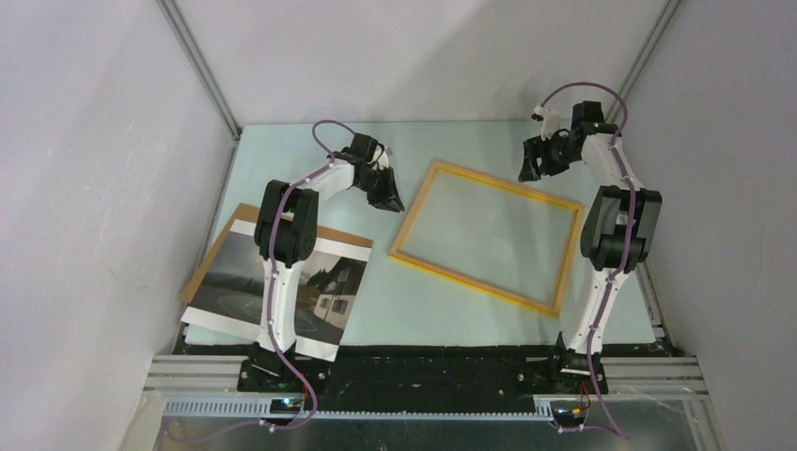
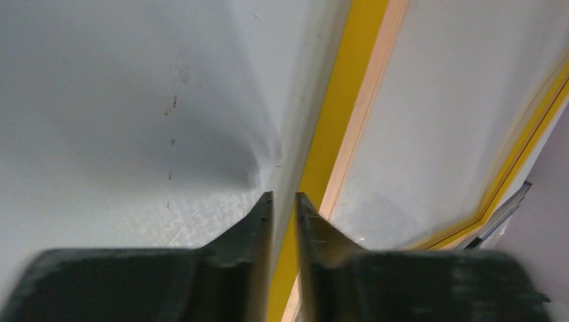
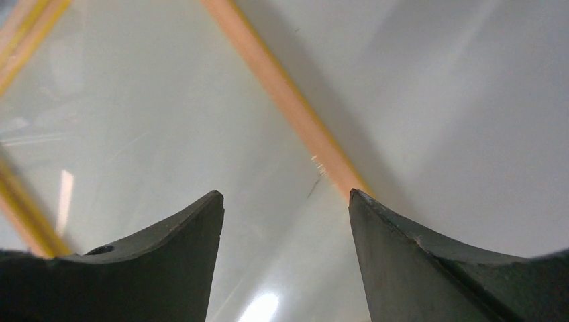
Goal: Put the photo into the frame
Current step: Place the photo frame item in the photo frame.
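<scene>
The frame (image 1: 470,282), thin yellow-orange wood around a clear pane, lies flat and skewed at the table's middle. The photo (image 1: 324,282), a dark misty landscape with a white house, lies at the near left, and my left arm crosses over it. My left gripper (image 1: 387,197) hangs just left of the frame's far-left corner. In the left wrist view its gripper (image 2: 284,196) has only a narrow slit between the jaws and holds nothing, with the frame's yellow edge (image 2: 335,114) beyond the tips. My right gripper (image 1: 536,164) hovers open over the frame's far edge (image 3: 282,87), and the wrist view shows that gripper (image 3: 285,194) empty.
A plain brown backing board (image 1: 218,252) lies under the photo, showing along its far-left side. Grey walls close in the pale table (image 1: 310,169) at the left, back and right. A black strip and metal rails run along the near edge by the arm bases.
</scene>
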### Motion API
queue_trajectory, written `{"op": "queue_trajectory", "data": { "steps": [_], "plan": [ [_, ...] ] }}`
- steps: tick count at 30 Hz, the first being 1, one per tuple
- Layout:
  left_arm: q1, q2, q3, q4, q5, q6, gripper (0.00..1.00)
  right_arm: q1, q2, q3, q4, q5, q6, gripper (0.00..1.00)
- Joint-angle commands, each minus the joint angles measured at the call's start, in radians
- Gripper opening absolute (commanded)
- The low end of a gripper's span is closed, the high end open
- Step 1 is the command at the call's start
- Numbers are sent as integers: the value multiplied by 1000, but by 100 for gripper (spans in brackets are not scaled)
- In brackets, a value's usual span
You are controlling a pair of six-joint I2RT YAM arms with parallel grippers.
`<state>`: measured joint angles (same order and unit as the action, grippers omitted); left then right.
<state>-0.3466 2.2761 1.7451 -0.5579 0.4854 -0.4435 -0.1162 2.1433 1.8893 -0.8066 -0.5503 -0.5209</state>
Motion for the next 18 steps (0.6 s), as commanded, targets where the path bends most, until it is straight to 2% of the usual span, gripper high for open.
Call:
{"op": "queue_trajectory", "data": {
  "steps": [1,3,5,10,18],
  "plan": [
    [0,-86,3,32,51,-7,36,-3,-130,-125,-45,-25,72,73],
    [1,-90,7,34,57,-5,51,-24,-170,-188,-50,-8,109,73],
    [1,-89,24,36,67,-3,60,-48,-199,-237,-58,13,150,73],
    [-8,-64,73,41,106,-15,73,-92,-242,-329,-101,45,208,73],
    [-40,-22,116,42,114,-28,78,-120,-250,-403,-143,144,268,73]
  ]
}}
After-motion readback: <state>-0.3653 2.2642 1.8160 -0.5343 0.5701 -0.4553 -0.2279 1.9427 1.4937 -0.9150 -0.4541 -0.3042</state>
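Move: Just to the left of the frame's left short side hovers the shut left hand: that side's middle lies about 4 cm to its right, 2 cm ahead and 2 cm below, and the photo some 27 cm left and 19 cm back. The open right hand is high over the frame's far long side; the right short side's middle lies roughly 18 cm back, 10 cm right and 10 cm down, and the far right corner 2 cm back and 14 cm right. Swinging back about 12 cm over the frame, then also sinking and easing right, the right hand heads for the right short side, fingers staying open while the wrist tips them steeper and turns clockwise, some 30 degrees in all. The left hand opens wide as it rises about 4 cm and shifts right until its fingers straddle the left short side from above. ##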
